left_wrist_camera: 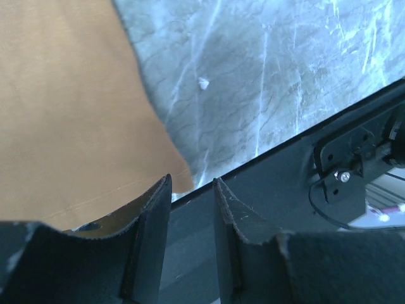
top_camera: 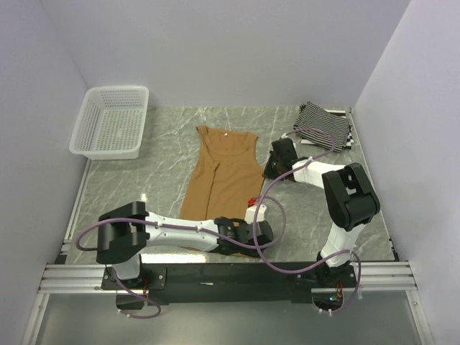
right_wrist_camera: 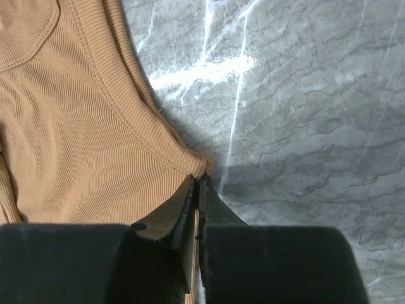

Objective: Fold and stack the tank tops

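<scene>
The plain tan-brown tank top (top_camera: 223, 176) lies flat in the middle of the marble table, neck toward the back. My right gripper (right_wrist_camera: 197, 179) is shut on its right side edge, just below the armhole (right_wrist_camera: 190, 164), with a strip of tan fabric between the pads. In the top view that gripper (top_camera: 269, 169) sits at the top's right side. My left gripper (left_wrist_camera: 192, 180) is open with nothing between its fingers, beside the hem's near right corner (left_wrist_camera: 180, 177) at the table's front edge; in the top view it (top_camera: 262, 231) is low. A folded pile of striped tank tops (top_camera: 323, 126) rests at the back right.
A white mesh basket (top_camera: 111, 122) stands at the back left. The dark front rail (left_wrist_camera: 285, 177) runs just below the left gripper. Grey walls close the table on three sides. A small white speck (left_wrist_camera: 203, 82) lies on the marble right of the tan top.
</scene>
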`<state>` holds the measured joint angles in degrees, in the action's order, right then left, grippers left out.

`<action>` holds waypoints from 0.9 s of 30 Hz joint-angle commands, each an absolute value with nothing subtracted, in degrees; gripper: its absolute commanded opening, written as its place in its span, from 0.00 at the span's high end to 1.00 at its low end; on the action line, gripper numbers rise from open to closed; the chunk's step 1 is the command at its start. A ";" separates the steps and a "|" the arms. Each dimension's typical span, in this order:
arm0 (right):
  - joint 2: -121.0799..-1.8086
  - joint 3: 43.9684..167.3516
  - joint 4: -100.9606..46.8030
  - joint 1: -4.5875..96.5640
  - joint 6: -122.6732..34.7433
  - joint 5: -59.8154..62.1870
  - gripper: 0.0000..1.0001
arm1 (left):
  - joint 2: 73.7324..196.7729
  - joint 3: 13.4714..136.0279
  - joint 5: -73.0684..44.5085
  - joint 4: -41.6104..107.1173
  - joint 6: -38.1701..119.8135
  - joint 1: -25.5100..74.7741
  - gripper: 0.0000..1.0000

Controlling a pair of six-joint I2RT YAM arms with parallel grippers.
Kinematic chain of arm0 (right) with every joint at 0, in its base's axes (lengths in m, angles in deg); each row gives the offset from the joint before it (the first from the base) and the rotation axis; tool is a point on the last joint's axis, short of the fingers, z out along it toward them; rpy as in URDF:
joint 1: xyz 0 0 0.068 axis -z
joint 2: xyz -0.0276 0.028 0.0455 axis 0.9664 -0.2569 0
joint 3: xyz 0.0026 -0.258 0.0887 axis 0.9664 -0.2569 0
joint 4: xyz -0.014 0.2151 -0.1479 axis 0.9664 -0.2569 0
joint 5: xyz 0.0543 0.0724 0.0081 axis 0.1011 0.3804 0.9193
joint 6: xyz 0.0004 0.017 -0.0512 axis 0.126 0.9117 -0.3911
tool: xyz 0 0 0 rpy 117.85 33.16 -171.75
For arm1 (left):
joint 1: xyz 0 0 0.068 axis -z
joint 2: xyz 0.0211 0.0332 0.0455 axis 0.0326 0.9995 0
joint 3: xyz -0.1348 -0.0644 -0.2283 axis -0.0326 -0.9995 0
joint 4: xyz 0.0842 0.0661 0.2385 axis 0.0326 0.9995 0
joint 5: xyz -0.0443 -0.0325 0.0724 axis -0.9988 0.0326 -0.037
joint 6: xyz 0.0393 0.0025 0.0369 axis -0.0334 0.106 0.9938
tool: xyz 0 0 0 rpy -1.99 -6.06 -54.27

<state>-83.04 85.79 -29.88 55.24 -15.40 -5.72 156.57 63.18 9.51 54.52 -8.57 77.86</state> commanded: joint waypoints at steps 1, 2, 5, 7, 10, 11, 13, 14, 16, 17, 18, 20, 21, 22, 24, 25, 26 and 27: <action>-81.97 84.17 -31.49 56.39 -15.54 -6.63 1.00 | 159.59 67.97 14.98 58.31 -9.12 79.87 0.62; -82.05 84.17 -31.49 56.57 -15.54 -6.54 1.00 | 160.39 68.58 15.51 58.93 -9.56 80.22 0.63; -82.32 84.08 -30.88 56.66 -15.45 -6.63 1.00 | 163.02 70.34 16.56 60.69 -10.17 81.54 0.63; -82.58 84.17 -30.88 56.66 -15.45 -5.14 1.00 | 164.78 71.48 18.06 61.83 -10.96 82.15 0.63; -82.58 83.99 -30.53 56.66 -15.45 -4.87 1.00 | 167.06 73.59 20.52 65.17 -12.28 83.21 0.65; -82.49 83.90 -30.35 56.66 -15.45 -4.87 1.00 | 167.60 74.21 21.05 66.83 -12.63 83.47 0.65; -82.49 83.90 -30.44 56.57 -15.36 -4.87 1.00 | 169.27 75.88 22.19 68.33 -12.99 84.17 0.68; -82.41 83.82 -30.44 56.66 -15.36 -4.87 1.00 | 169.79 76.40 22.72 68.95 -13.16 84.44 0.69; -82.23 83.64 -30.35 56.57 -15.36 -4.87 1.00 | 170.85 77.64 23.34 70.10 -13.17 84.88 0.76; -81.97 83.55 -30.35 56.57 -15.36 -5.05 1.00 | 171.11 77.90 23.34 70.19 -13.17 84.97 0.80; -81.97 83.38 -30.44 56.74 -15.36 -5.22 1.00 | 171.20 78.25 23.34 70.36 -13.17 85.32 0.84; -81.44 83.03 -30.53 57.01 -15.53 -5.40 1.00 | 171.03 78.60 23.69 70.36 -12.99 85.76 0.97; -81.09 82.85 -30.79 57.27 -15.54 -5.75 1.00 | 170.16 78.69 23.95 70.36 -12.99 86.28 0.99; -80.91 82.67 -30.88 57.36 -15.62 -5.93 1.00 | 169.54 78.52 23.95 69.41 -12.82 86.55 0.99; -79.86 82.15 -31.84 58.06 -15.89 -7.41 1.00 | 166.92 76.95 23.78 68.00 -12.72 86.99 0.99; -79.51 82.06 -32.28 58.15 -16.06 -7.86 1.00 | 165.59 75.80 23.60 66.51 -12.46 87.16 1.00; -78.55 81.71 -32.02 58.50 -16.06 -7.51 1.00 | 164.27 73.36 22.56 63.63 -12.55 87.17 0.99; -78.02 81.62 -32.54 58.50 -16.24 -7.94 1.00 | 161.56 72.03 22.37 62.03 -12.81 87.17 0.99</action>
<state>-80.81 82.93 -29.25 57.33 -15.08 -4.52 168.75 74.89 22.25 66.50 -12.33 86.42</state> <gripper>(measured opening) 0.066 0.013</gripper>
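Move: Just below the left gripper, some 4 cm down and about 1 cm back and 1 cm to its right, lies the near right hem corner of the brown tank top. The table's near edge runs roughly 3 cm back from that hand, 4 cm down. About 28 cm ahead of it, 2 cm right and 5 cm lower, is the underarm edge that the right hand holds. From the right hand, the hem corner lies roughly 29 cm back, 2 cm left, 1 cm lower. Sinking about 3.5 cm and easing 1 cm back onto the hem corner, the left hand rolls some 15 degrees, left side up, then shuts its part-open fingers and pinches the cloth before drawing back another 1 cm. The right hand keeps its pinch on the underarm edge, staying put until it shifts about 1.5 cm right and slightly back. ##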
